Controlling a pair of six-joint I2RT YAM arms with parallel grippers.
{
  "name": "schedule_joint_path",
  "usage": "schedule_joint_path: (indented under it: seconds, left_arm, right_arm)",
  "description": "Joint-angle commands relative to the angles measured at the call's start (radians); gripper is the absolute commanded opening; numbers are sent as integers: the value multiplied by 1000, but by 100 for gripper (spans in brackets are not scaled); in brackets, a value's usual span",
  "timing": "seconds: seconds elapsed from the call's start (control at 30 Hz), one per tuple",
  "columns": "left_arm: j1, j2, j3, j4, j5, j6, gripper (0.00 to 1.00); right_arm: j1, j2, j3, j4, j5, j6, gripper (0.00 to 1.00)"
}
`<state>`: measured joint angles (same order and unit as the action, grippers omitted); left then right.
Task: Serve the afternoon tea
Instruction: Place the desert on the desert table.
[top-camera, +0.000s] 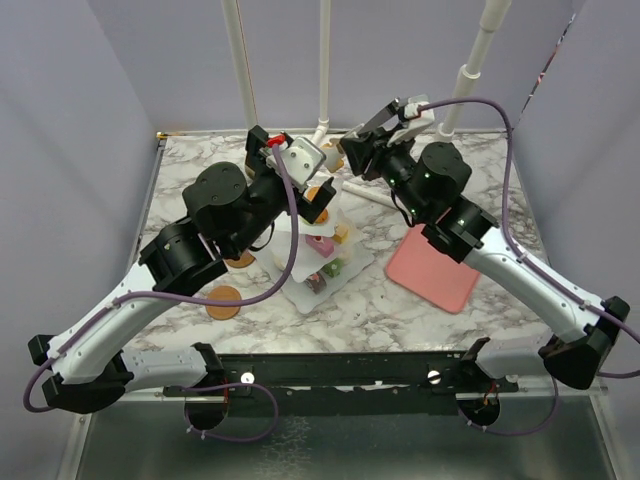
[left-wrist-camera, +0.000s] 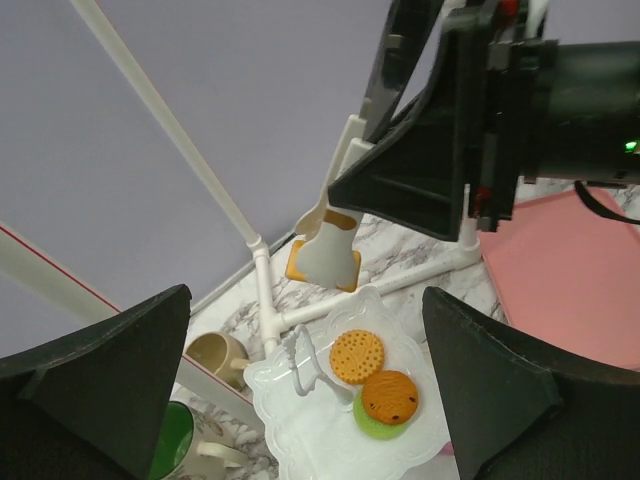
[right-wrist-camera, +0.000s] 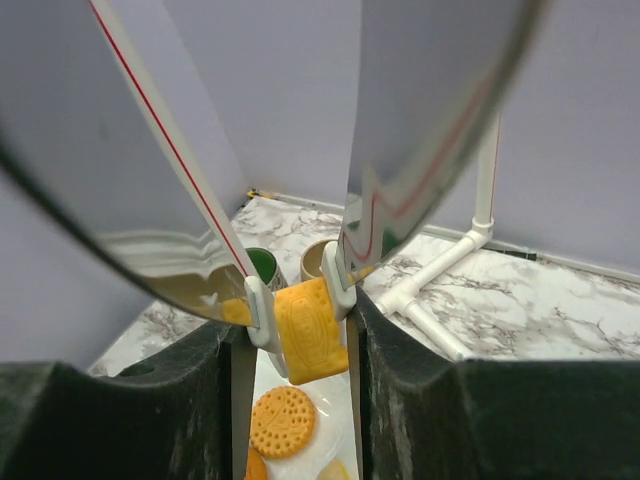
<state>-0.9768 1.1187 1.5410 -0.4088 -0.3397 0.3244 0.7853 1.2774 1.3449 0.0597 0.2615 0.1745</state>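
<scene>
The white tiered stand (top-camera: 300, 292) is at mid-table. Its top plate (left-wrist-camera: 300, 440) carries a round biscuit (left-wrist-camera: 357, 355) and a brown cookie (left-wrist-camera: 390, 396) on a green pastry. My left gripper (left-wrist-camera: 305, 320) hangs open above this plate, fingers on either side of it, touching nothing. My right gripper (right-wrist-camera: 300, 335) is shut on metal tongs (right-wrist-camera: 430, 100), whose white tips (right-wrist-camera: 258, 310) pinch a rectangular orange biscuit (right-wrist-camera: 312, 330) just above the plate's far edge. The beige mug (left-wrist-camera: 215, 355) and the green-lined mug (left-wrist-camera: 170, 440) stand beside the stand. Two brown coasters (top-camera: 225, 300) lie at front left.
The pink tray (top-camera: 435, 265) lies flat to the right of the stand. White pipe framing (left-wrist-camera: 410, 280) runs over the marble behind the stand, with uprights at the back wall. Both arms crowd over the stand.
</scene>
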Motion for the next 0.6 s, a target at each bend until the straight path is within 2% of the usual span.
schedule_joint_path:
  seconds: [0.0,0.33,0.57]
  left_arm:
    - [3,-35,-13,-8,26,2,99]
    - [4,-59,-23,-7,50,14,99]
    - [3,-62,-27,-1,51,21,99]
  right_arm:
    - [1,93,109,13,-103,-35,28]
    - [2,260,275,-37,-222,-50,28]
    - [2,284,284,-57,-257,-38,31]
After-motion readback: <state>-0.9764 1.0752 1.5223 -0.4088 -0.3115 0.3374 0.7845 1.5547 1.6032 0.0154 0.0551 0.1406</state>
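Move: The top plate of the white dessert table has its middle some 7 cm to the left of the right hand, about 2 cm back and 18 cm below. On it the round biscuit lies about 4 cm left, level fore and aft, and the orange cookie 4 cm left and 5 cm back. The beige mug stands roughly 25 cm ahead and 23 cm left, far below. From the left hand that plate's middle is about 6 cm ahead, 5 cm right and 22 cm down. Leftward and a little forward, about 8 cm across at nearly constant height, the right hand slows as it goes, turning counter-clockwise by some 10 degrees. Its tongs keep their pinch on the yellow cake, carrying it high across the far side of the top plate, towards the beige mug. ##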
